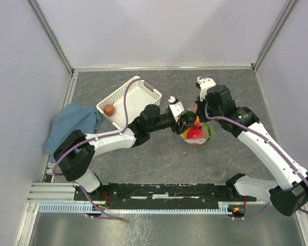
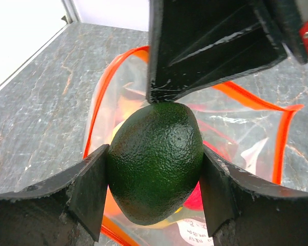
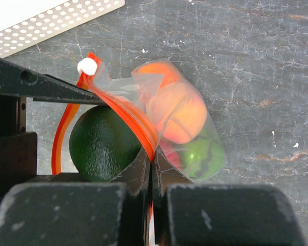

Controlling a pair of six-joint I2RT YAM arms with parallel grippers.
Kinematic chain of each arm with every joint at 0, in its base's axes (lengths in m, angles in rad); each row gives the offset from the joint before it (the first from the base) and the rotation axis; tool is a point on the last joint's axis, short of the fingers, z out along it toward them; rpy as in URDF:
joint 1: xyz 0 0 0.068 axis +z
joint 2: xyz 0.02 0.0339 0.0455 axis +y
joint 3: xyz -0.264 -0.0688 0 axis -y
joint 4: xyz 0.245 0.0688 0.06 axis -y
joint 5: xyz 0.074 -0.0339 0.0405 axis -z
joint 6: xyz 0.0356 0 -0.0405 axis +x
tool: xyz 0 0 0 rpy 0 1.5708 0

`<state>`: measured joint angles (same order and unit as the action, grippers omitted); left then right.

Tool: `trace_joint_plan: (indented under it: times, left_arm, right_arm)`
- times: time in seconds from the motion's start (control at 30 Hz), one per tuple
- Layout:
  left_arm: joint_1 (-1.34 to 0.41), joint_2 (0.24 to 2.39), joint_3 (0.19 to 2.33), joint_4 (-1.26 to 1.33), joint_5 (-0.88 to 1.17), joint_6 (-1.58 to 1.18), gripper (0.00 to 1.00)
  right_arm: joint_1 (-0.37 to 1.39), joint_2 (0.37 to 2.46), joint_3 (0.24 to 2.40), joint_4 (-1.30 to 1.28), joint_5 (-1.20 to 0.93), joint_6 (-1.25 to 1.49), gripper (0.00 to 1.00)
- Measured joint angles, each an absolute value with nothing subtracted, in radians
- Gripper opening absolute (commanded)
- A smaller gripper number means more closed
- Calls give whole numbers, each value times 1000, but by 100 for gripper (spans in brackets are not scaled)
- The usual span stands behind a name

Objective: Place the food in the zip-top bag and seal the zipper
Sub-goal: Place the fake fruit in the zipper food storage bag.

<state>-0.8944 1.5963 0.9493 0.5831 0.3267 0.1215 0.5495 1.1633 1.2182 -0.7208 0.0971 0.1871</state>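
Note:
My left gripper (image 2: 155, 174) is shut on the dark green avocado (image 2: 155, 161), one finger on each side of it. The avocado (image 1: 186, 119) hangs at the open mouth of the clear zip-top bag (image 1: 197, 136). Pinched on the red-orange zipper (image 3: 128, 118), my right gripper (image 3: 152, 156) holds that edge up beside the avocado (image 3: 100, 143); the white slider (image 3: 86, 66) sits at the strip's far end. Inside the bag lie a peach (image 3: 177, 115), a green round fruit (image 3: 197, 156) and a red piece (image 1: 194, 133). The zipper (image 2: 100, 102) rings the mouth below the avocado.
A white lattice basket (image 1: 129, 101) stands left of the bag with one brown-orange piece (image 1: 109, 109) in its corner. A blue cloth (image 1: 74, 125) lies at the table's left edge. The basket's perforated rim (image 3: 56, 20) shows at the top of the right wrist view.

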Motion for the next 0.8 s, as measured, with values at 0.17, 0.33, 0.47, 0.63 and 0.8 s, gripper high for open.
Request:
trace_joint_plan:
  times: [0.17, 0.33, 0.47, 0.63, 0.8]
  left_arm:
    - [-894, 1597, 952, 560, 273, 121, 69]
    - [-896, 1596, 953, 543, 265, 121, 77]
    - [-906, 1596, 953, 525, 269, 120, 90]
    - [-912, 1590, 953, 500, 267, 119, 92]
    - [-913, 1535, 953, 452, 243, 50, 92]
  right_arm:
    - [550, 1163, 1218, -720, 96, 187, 2]
    - [550, 1163, 1218, -720, 94, 188, 2]
    - [550, 1163, 1218, -720, 93, 189, 1]
    - [550, 1163, 1218, -720, 89, 189, 2]
    - [550, 1163, 1218, -720, 89, 189, 2]
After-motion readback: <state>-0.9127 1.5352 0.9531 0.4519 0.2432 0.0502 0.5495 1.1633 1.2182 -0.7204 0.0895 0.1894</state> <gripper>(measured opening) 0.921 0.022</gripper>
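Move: Just beyond the left fingertips, which still hold the dark green avocado, the open mouth of the zipper bag centres about 2 cm right, 2 cm back and 3 cm below. Deeper in, the peach lies roughly 5 cm right, level fore and aft, and 7 cm down; the red fruit sits about 5 cm back, 4 cm right and 8 cm down. From the right hand, which grips the rim, the mouth is some 4 cm left, 3 cm back and 4 cm below. Holding the avocado at the bag's mouth, the left hand first eases forward about 1 cm, then draws back as it sinks some 1.5 cm; midway down its fingers spread wide and let go of the avocado. With the fingers open, it starts to lift about 1 cm. The right hand stays put, keeping its shut pinch on the rim. ##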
